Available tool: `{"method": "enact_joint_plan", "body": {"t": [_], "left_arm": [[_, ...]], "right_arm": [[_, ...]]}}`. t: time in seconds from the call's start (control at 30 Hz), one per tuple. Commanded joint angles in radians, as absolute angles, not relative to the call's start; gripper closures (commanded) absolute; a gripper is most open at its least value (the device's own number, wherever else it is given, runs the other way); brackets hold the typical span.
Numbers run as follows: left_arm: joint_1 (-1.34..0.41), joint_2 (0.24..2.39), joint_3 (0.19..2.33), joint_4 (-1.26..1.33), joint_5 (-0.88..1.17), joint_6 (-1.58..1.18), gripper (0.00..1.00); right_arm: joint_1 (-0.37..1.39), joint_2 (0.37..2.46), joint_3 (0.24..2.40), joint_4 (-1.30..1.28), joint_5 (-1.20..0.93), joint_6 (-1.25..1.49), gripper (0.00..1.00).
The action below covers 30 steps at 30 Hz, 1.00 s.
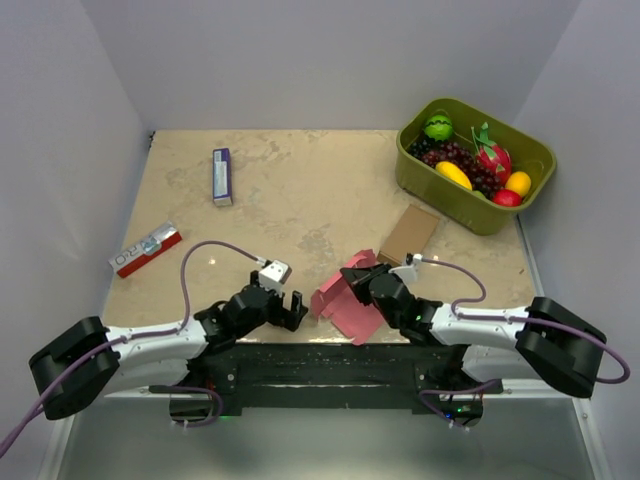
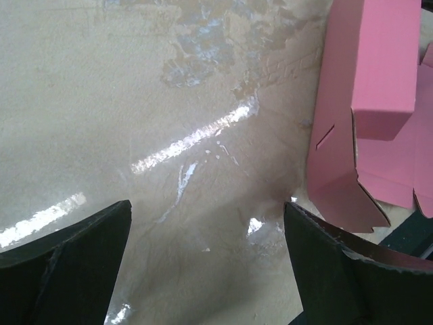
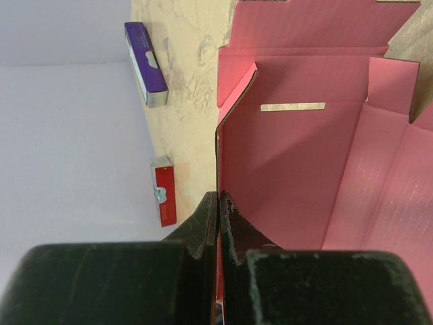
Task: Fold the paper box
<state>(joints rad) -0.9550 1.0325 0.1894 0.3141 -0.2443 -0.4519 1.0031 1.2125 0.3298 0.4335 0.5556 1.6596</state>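
The paper box [image 1: 343,303] is a pink card sheet, partly folded up, lying at the near edge of the table between my two arms. My right gripper [image 1: 357,282] is shut on one upright side wall of it; in the right wrist view the fingertips [image 3: 218,198] pinch that pink wall, and the box's inside [image 3: 304,156] with flaps and a slot opens out to the right. My left gripper [image 1: 290,301] stands open just left of the box. Only bare table shows between its fingers [image 2: 206,223], with the box's pink edge [image 2: 379,101] off to the right, close to the right finger.
A green basket [image 1: 533,152] of toy fruit stands at the back right. A flat brown cardboard piece [image 1: 409,232] lies just beyond the box. A purple packet [image 1: 221,176] lies at the back left and a red-and-white packet [image 1: 146,248] near the left wall.
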Motion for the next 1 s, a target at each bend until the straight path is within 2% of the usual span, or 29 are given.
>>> {"method": "enact_joint_plan", "body": {"t": [0.0, 0.27, 0.57, 0.97], "left_arm": [[-0.95, 1.06, 0.157, 0.46, -0.132, -0.399, 0.04], [-0.951, 1.144, 0.153, 0.643, 0.017, -0.319, 0.09], [-0.969, 1.255, 0.186, 0.756, 0.04, -0.305, 0.14], [-1.026, 1.336, 0.262, 0.813, 0.038, -0.206, 0.34]], "right_arm": [[1.008, 1.236, 0.341, 0.494, 0.587, 1.667, 1.0], [1.009, 1.272, 0.308, 0.546, 0.584, 1.687, 1.0], [1.008, 1.281, 0.302, 0.549, 0.584, 1.692, 1.0], [1.008, 1.319, 0.302, 0.568, 0.571, 1.698, 1.0]]}}
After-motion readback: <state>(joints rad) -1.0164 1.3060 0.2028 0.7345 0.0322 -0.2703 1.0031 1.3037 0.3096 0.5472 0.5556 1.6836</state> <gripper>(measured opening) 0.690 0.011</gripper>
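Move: The end flap I'm going for, at the near-left end of the paper box, lies about 8 cm to my left hand's right, 2 cm back and a touch below. The box's raised side wall is some 12 cm right and 5 cm ahead of that hand; its flat panel is about 17 cm right and 2 cm back. For my right hand, already pinching the wall, the flap is roughly 10 cm back, 7 cm left and 7 cm lower. I sweep my left hand about 7 cm to the right, easing back some 3 cm, towards the end flap. The wrist swings some 20 degrees clockwise and the fingers draw in by about a third, so the flap comes between or just beyond their tips. My right hand keeps its pinch on the wall and sinks about 1 cm. ##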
